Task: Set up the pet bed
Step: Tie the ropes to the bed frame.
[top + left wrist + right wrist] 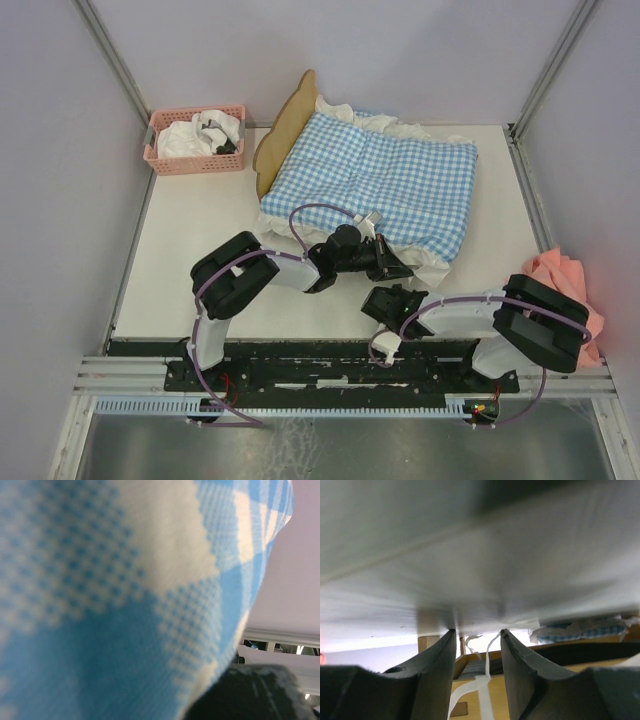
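The pet bed [283, 130] lies at the back of the table, its wavy wooden headboard to the left. Blue-white gingham bedding [380, 185] covers it. My left gripper [398, 264] is at the bedding's near white ruffle, shut on the fabric. The gingham bedding [100, 605] fills the left wrist view, with one dark finger [250, 695] low at the right. My right gripper [384, 298] sits just in front of the bed, low. In the right wrist view it [477, 630] stands open under the white underside [480, 555], with a white ribbon tie [485, 687] hanging loose between the fingers and the wooden rail [540, 677] behind.
A pink basket [195, 140] holding white cloths stands at the back left. A pink cloth [572, 285] lies at the table's right edge beside my right arm. Bare white table [190, 240] shows left of the bed.
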Controlling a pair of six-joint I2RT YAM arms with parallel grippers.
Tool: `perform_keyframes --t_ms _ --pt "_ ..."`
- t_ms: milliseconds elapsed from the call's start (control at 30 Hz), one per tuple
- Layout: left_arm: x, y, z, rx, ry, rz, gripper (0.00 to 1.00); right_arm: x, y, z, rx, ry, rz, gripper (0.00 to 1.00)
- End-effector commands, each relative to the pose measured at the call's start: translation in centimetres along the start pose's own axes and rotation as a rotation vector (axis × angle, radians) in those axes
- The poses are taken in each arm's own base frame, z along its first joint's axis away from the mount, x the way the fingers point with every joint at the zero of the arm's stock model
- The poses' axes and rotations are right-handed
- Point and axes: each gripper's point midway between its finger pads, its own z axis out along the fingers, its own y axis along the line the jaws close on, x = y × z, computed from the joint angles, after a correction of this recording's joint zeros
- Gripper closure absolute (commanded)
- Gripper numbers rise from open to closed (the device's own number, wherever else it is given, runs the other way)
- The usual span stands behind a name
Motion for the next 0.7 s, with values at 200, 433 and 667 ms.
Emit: perform_keyframes --t_ms 200,433,667 --pt "-1.7 -2.4 -1.0 0.062 -0.042 -0.005 0.97 3.6 -2.1 1.7 0.037 0.191 0.226 0.48" --pt "-1.7 -2.5 -1.0 0.065 -0.043 -0.005 0.97 5.5 -1.7 2.9 0.005 0.237 0.323 0.55" --pt "-2.0 -2.1 -1.1 0.057 -0.051 -0.004 0.97 5.4 -1.1 3.2 0.020 0.200 0.407 0.98"
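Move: The white rope hangs from the bed frame's near edge to the right hand's open fingertips, just above the table, about 2 cm ahead and level sideways. The frame's near rail is roughly 5 cm ahead and 7 cm above that hand; the mattress middle lies about 22 cm ahead, 11 cm left and 10 cm above it. From the shut left hand, the rope is some 3 cm right, 8 cm lower and level front to back. The right hand creeps about 1 cm forward, tilting under 10 degrees, and shuts its half-open fingers on the rope. ##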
